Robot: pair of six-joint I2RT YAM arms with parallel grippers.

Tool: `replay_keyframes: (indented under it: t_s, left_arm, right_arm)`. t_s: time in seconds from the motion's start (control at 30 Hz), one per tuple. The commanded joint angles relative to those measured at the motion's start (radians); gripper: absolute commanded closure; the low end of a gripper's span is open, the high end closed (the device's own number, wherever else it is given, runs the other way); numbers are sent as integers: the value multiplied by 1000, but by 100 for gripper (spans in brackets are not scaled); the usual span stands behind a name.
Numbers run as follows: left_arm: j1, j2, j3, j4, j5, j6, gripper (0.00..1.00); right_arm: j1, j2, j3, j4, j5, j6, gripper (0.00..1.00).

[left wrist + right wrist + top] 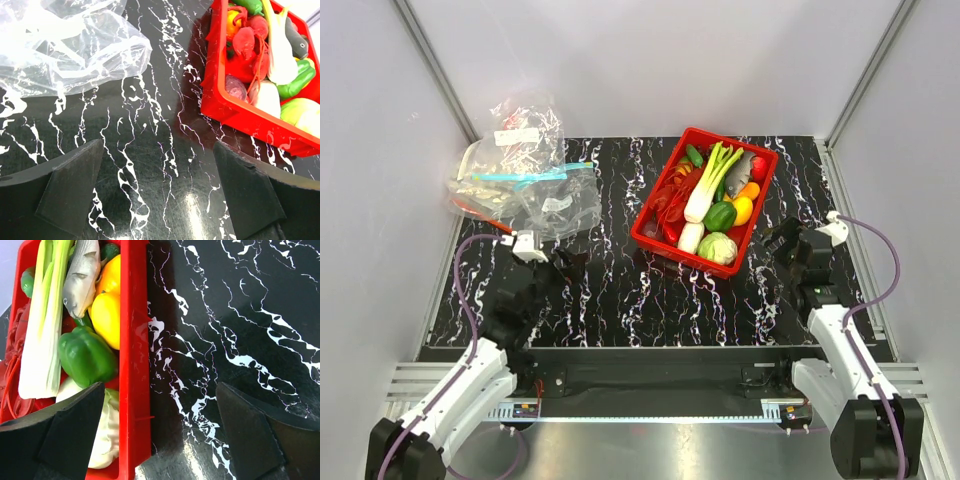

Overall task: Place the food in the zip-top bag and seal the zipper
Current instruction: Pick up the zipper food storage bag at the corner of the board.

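The zip-top bag lies crumpled at the table's far left, its teal-blue zipper facing the wall; part of the bag shows in the left wrist view. The food lies in a red basket: a leek, a white radish piece, a pale round piece and a small green vegetable. My left gripper is open and empty over bare table, between bag and basket. My right gripper is open and empty, its jaws to the right of the basket's right wall. The leek lies left of it.
A second clear bag with a red strip and small white pieces lies under and behind the teal one. The basket also holds a grey fish, yellow produce, a green pepper and red toys. White walls enclose the table.
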Motion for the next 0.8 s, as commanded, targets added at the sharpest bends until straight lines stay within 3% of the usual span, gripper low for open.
replay_keyframes:
  t_s: [0.0,0.27,0.5,0.77]
  left_arm:
    - [-5,12,13,27,-70,-29,1]
    - [53,158,328,-223,-264,-277,1]
    - [315,376,546,-280,-126,-394,1]
    - [400,607,807,-323,-143,-379,1]
  right_arm:
    - [3,-56,-26,79,46,6,0]
    - [1,-159,-146,161,-16,-31,0]
    - [1,-289,-214,191,-62,-42,0]
    - [1,-263,-201,187,-73,-40,0]
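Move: From the left hand the zipper bag, the nearer blue-topped one, lies about 26 cm ahead, 10 cm left and 13 cm below. The labelled bag slumps behind it, some 42 cm ahead and 23 cm left. The orange zipper bar is about 25 cm ahead and 31 cm left; the red tray's middle is 27 cm ahead and 33 cm right. From the right hand the zipper bag is roughly 22 cm ahead and 56 cm left. Forward and left by about 12 cm each, climbing some 10 cm mostly midway and then running nearly level, the left hand swings towards the bags in the far-left corner. Its wrist turns about 35 degrees counter-clockwise, the left side dipping and the fingertips tipping down a little, wide open and still clear of the plastic. The empty right hand eases back about 2 cm beside the tray, fingertips tilting up. ##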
